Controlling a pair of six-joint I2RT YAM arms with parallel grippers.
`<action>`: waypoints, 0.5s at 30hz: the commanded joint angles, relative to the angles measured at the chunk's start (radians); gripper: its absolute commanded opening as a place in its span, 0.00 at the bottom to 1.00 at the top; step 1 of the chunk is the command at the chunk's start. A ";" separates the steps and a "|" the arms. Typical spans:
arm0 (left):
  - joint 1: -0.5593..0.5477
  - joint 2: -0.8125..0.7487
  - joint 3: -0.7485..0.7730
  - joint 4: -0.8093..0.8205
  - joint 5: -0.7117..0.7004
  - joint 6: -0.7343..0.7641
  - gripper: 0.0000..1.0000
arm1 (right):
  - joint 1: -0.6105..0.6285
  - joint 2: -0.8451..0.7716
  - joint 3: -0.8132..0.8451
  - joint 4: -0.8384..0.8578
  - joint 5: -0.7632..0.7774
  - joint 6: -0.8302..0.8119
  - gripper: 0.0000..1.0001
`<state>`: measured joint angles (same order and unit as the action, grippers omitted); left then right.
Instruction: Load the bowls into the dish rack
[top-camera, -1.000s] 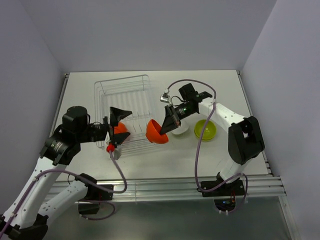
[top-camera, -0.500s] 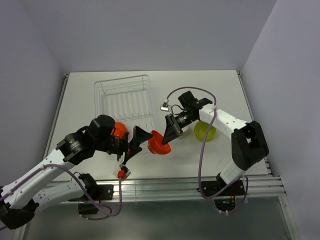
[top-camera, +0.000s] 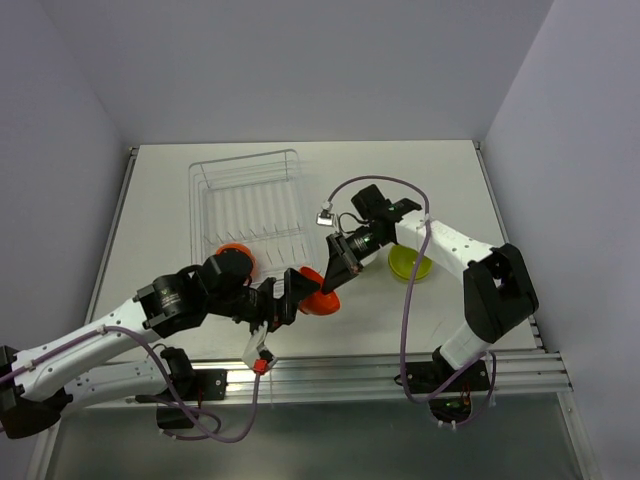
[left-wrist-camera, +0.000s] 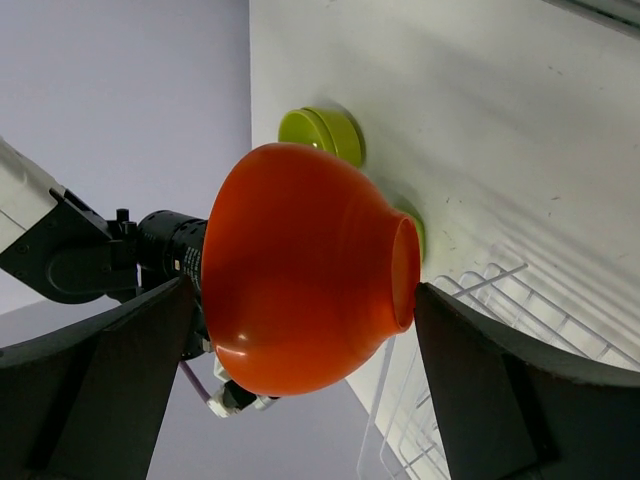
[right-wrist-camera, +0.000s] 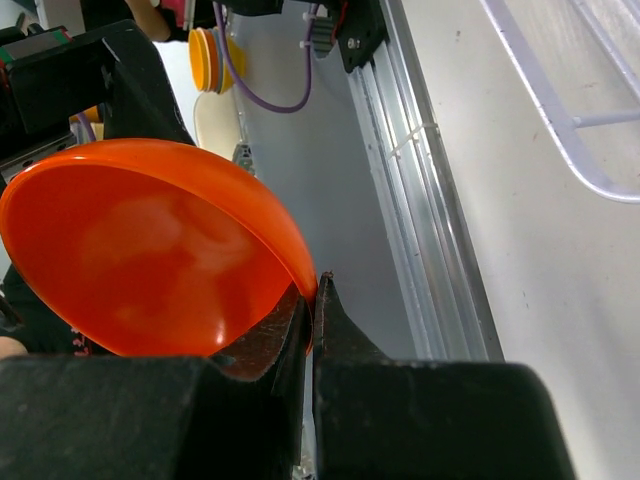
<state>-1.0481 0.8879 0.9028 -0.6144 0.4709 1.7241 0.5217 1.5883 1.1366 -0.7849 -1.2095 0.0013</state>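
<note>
An orange-red bowl (top-camera: 320, 300) hangs tilted above the table's near part. My right gripper (top-camera: 335, 275) is shut on its rim, as the right wrist view shows (right-wrist-camera: 313, 292). My left gripper (top-camera: 298, 296) stands open with one finger on each side of that bowl (left-wrist-camera: 300, 270). Whether they touch it I cannot tell. A second orange-red bowl (top-camera: 235, 258) sits in the near part of the wire dish rack (top-camera: 250, 200). A lime green bowl (top-camera: 410, 263) rests on the table to the right. In the left wrist view, two green bowls show (left-wrist-camera: 325, 135).
The metal rail (top-camera: 400, 365) runs along the table's near edge just below both grippers. The right arm's purple cable (top-camera: 405, 300) loops over the table. Grey walls close in the table on three sides.
My left arm has swung from the rack, where it left an orange-red bowl, toward the right. Its open fingers now flank the bowl that the right gripper has carried nearer.
</note>
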 joint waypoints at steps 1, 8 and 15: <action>-0.020 0.011 0.001 0.041 -0.043 -0.014 0.97 | 0.014 -0.004 0.002 0.024 -0.018 -0.003 0.00; -0.027 0.017 0.002 0.028 -0.064 -0.023 0.73 | 0.014 0.010 0.006 0.027 -0.024 -0.003 0.00; -0.033 0.019 0.011 0.005 -0.046 -0.017 0.49 | 0.015 0.015 0.005 0.033 -0.024 0.025 0.00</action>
<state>-1.0702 0.9070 0.9024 -0.6189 0.4137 1.6791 0.5297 1.5993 1.1366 -0.7540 -1.1965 -0.0090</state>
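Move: The orange bowl, already hanging by its rim from the right fingers, has its middle about 3 cm right of the left hand and 2 below, between its open fingers; from the right hand it is about 3 cm left and 4 back. From the left hand, the dish rack's middle lies some 14 cm ahead and 14 left, the bowl in it 6 ahead and 18 left, the white bowl 8 ahead and 10 right, all roughly 20 below. The left fingers, wide open at first, close about a quarter of their range and stop on the orange bowl, one on its rim side and one at its foot, the grip effort rising as they meet it. The left hand meanwhile eases down about 1 cm, barely turning; the right hand stays nearly in place and keeps its shut pinch on the rim. ##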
